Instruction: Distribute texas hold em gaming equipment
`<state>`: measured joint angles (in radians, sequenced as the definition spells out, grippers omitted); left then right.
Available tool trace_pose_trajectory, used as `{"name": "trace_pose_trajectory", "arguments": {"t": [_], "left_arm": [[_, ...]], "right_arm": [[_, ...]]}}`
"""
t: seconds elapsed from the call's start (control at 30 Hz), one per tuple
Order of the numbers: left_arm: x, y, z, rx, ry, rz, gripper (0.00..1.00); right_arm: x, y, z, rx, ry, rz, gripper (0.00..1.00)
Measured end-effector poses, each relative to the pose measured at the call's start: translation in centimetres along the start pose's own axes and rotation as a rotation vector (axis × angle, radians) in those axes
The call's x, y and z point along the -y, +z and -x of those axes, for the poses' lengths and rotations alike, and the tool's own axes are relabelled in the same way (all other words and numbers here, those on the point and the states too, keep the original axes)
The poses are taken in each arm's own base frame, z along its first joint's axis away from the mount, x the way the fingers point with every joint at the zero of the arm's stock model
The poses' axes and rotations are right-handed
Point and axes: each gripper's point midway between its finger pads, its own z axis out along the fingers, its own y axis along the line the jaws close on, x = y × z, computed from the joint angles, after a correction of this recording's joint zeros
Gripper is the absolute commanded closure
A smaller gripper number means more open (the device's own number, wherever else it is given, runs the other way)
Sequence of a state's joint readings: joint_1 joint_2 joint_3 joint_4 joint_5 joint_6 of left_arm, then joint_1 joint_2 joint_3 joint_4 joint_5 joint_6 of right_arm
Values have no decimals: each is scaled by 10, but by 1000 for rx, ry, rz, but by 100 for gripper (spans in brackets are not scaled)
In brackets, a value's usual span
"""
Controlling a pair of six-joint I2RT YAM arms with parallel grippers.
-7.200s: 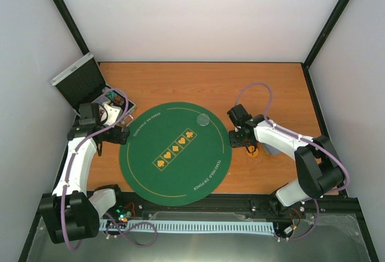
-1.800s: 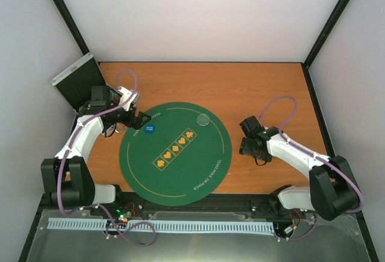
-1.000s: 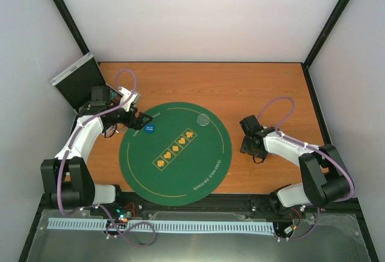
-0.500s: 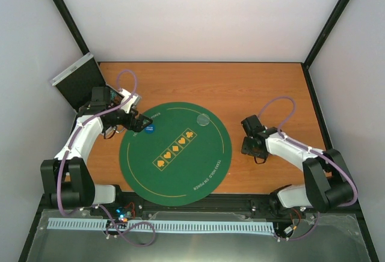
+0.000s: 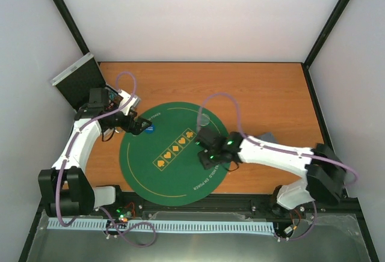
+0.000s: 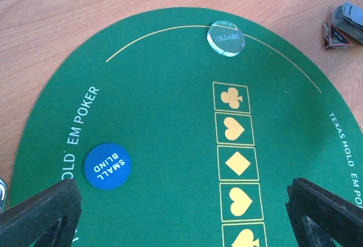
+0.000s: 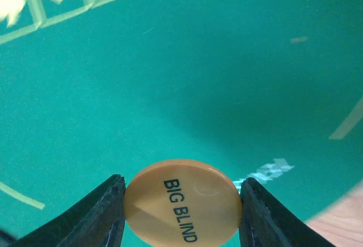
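An orange disc (image 7: pixel 182 201) marked BIG BLIND sits edge to edge between the fingers of my right gripper (image 7: pixel 182 206), which is shut on it just above the green mat (image 7: pixel 170 77). From above, the right gripper (image 5: pixel 208 154) hangs over the mat's near right part. A blue SMALL BLIND disc (image 6: pixel 108 166) lies flat on the mat's left side, and a clear dealer disc (image 6: pixel 226 37) rests near the far rim. My left gripper (image 6: pixel 181 227) is open and empty, close beside the blue disc (image 5: pixel 150 129). Playing cards (image 6: pixel 350 21) and a black triangle marker (image 6: pixel 334 36) lie on the wood beyond the mat.
The silver case (image 5: pixel 78 82) with black lining stands open at the table's far left corner, behind my left arm. The round green mat (image 5: pixel 174 175) fills the middle of the wooden table (image 5: pixel 252 88). A grey stack (image 5: pixel 268 137) lies right of the mat.
My right arm has swung left from the wood beside the mat to over the mat's near right part, carrying the orange disc. The left gripper has barely shifted; the blue disc lies still.
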<state>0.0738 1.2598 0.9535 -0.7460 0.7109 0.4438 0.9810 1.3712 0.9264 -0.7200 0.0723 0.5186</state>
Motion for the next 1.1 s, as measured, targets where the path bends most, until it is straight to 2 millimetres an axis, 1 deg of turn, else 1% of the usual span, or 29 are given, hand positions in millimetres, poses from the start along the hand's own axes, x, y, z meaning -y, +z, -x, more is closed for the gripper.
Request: {"name": "trace_pose_trajectory", "arguments": {"t": [0.03, 0.07, 0.13, 0.27, 0.3, 0.37, 0.43, 0.5, 0.6, 0.7, 0.77, 0.83, 0.93, 1.03, 1.1], "left_arm": [[0, -1, 0, 1, 2, 6, 0], [0, -2, 0, 1, 4, 11, 0], [-1, -2, -1, -3, 6, 23, 0], [-4, -2, -5, -14, 4, 41, 0], [-5, -2, -5, -16, 4, 44, 0], [-5, -2, -6, -19, 4, 48, 0], [-6, -2, -6, -20, 4, 51, 0], [-6, -2, -6, -21, 4, 54, 0], [-7, -2, -6, -23, 4, 56, 0], [-7, -2, -6, -23, 4, 57, 0], [-7, -2, -6, -24, 4, 58, 0], [-7, -2, -7, -25, 3, 59, 0], [-7, -2, -8, -27, 2, 59, 0], [-8, -2, -8, -29, 2, 62, 0], [-8, -2, -8, -30, 2, 65, 0]], "right_arm": [[-18, 5, -6, -31, -60, 9, 76], [-30, 13, -13, -73, -107, -1, 76], [-51, 22, -34, -140, -202, -6, 76], [-69, 39, -75, -273, -326, -28, 74], [-72, 41, -82, -296, -343, -29, 73], [-76, 45, -89, -324, -356, -27, 71], [-77, 48, -89, -334, -356, -31, 68], [-79, 51, -87, -335, -355, -36, 59], [-81, 54, -84, -340, -358, -49, 38], [-78, 57, -86, -354, -367, -70, 13], [-75, 56, -86, -359, -360, -85, 1], [-75, 54, -84, -357, -367, -90, 0], [-81, 48, -75, -333, -368, -77, 0], [-86, 36, -59, -289, -358, -55, 0], [-80, 23, -42, -247, -330, -47, 0]]}}
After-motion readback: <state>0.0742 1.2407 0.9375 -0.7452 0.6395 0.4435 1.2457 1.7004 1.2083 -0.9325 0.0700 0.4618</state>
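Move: The right hand already holds the big blind; its bare spot on the mat, at the near-left end of the near-right lettering, lies about 9 cm back, 5 cm left and 8 cm below. From this hand, the row of suit squares centres some 7 cm ahead and 16 cm left, the dealer button 20 cm ahead and 4 cm left, the small blind 17 cm ahead and 27 cm left. From the left hand, the spot lies roughly 21 cm back, 21 cm right and 15 cm below. Still pinching the big blind, the right hand sweeps back about 9 cm and some 5 cm left while sinking about 7 cm to the mat's near-right lettering, its wrist turning some 20 degrees counter-clockwise and its left side tipping down about as much. After nearly settling there, it opens its fingers wide to let go of the disc, then rises about 5 cm, easing forward a little as it clears. ##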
